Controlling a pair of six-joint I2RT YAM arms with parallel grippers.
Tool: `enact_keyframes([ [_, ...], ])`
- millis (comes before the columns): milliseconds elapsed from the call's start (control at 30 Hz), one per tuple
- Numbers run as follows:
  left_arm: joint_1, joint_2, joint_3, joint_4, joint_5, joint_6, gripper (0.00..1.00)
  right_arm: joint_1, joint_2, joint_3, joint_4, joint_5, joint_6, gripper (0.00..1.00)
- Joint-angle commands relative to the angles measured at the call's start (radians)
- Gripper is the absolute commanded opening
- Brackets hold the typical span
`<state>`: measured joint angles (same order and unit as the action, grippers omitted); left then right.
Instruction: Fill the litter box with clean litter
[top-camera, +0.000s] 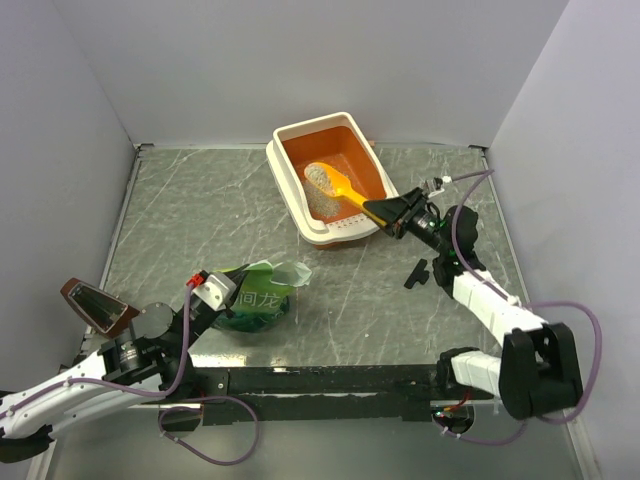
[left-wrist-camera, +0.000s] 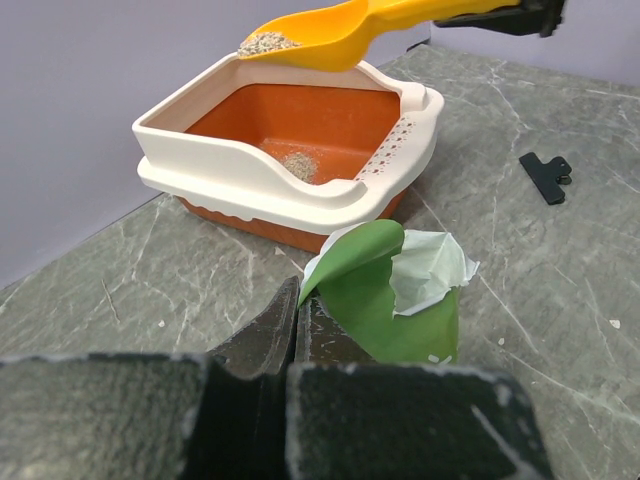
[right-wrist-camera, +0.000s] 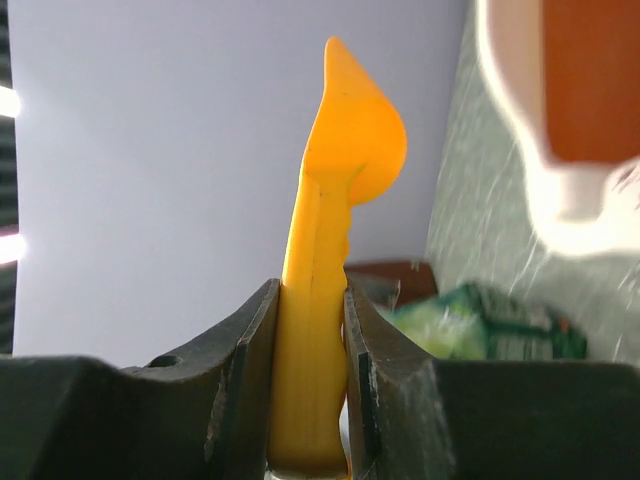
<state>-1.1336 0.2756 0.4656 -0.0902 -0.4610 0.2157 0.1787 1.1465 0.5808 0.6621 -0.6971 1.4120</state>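
Note:
The litter box (top-camera: 283, 170), orange inside with a cream rim, stands at the back of the table. My right gripper (top-camera: 386, 213) is shut on the handle of an orange-yellow scoop (top-camera: 340, 186), which it holds over the box. The scoop's bowl carries clean litter (top-camera: 319, 178). In the left wrist view a small pile of clean litter (left-wrist-camera: 297, 164) lies on the floor of the litter box (left-wrist-camera: 230, 160), with the scoop (left-wrist-camera: 330, 35) above it. My left gripper (left-wrist-camera: 298, 292) is shut on the edge of the open green bag (left-wrist-camera: 385, 300), also seen as the bag (top-camera: 258, 300) near the front.
A black clip (top-camera: 417, 272) lies on the table to the right of centre, between the box and my right arm. A brown-edged flat object (top-camera: 96, 305) sits at the left front. Grey walls enclose the table on three sides.

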Motion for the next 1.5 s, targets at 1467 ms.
enact_keyframes([
  [1467, -0.002, 0.065, 0.010, 0.081, 0.004, -0.007, 0.01, 0.470, 0.267, 0.981, -1.276, 1.095, -1.294, 0.00],
])
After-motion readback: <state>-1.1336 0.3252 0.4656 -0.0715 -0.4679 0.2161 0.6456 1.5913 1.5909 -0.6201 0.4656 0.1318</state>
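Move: The litter box's middle lies about 20 cm ahead of the right hand, 7 cm to its left and 20 cm below; the litter already in the box is some 24 cm ahead, 8 cm left and 26 cm down. The black clip lies roughly 14 cm to the right and 1 cm ahead, 27 cm lower, the green bag about 10 cm back and 24 cm left. From the left hand the box's middle is 33 cm ahead, 16 cm right, 19 cm below. Forward over the litter box goes the right hand, about 15 cm, sinking some 5 cm and edging right, then it eases back about 6 cm and left. On the way it rolls the still-gripped scoop roughly 90 degrees, its left side going down, and the fingers swing to point forward and down, so the loaded bowl is tipped onto its side above the box. ##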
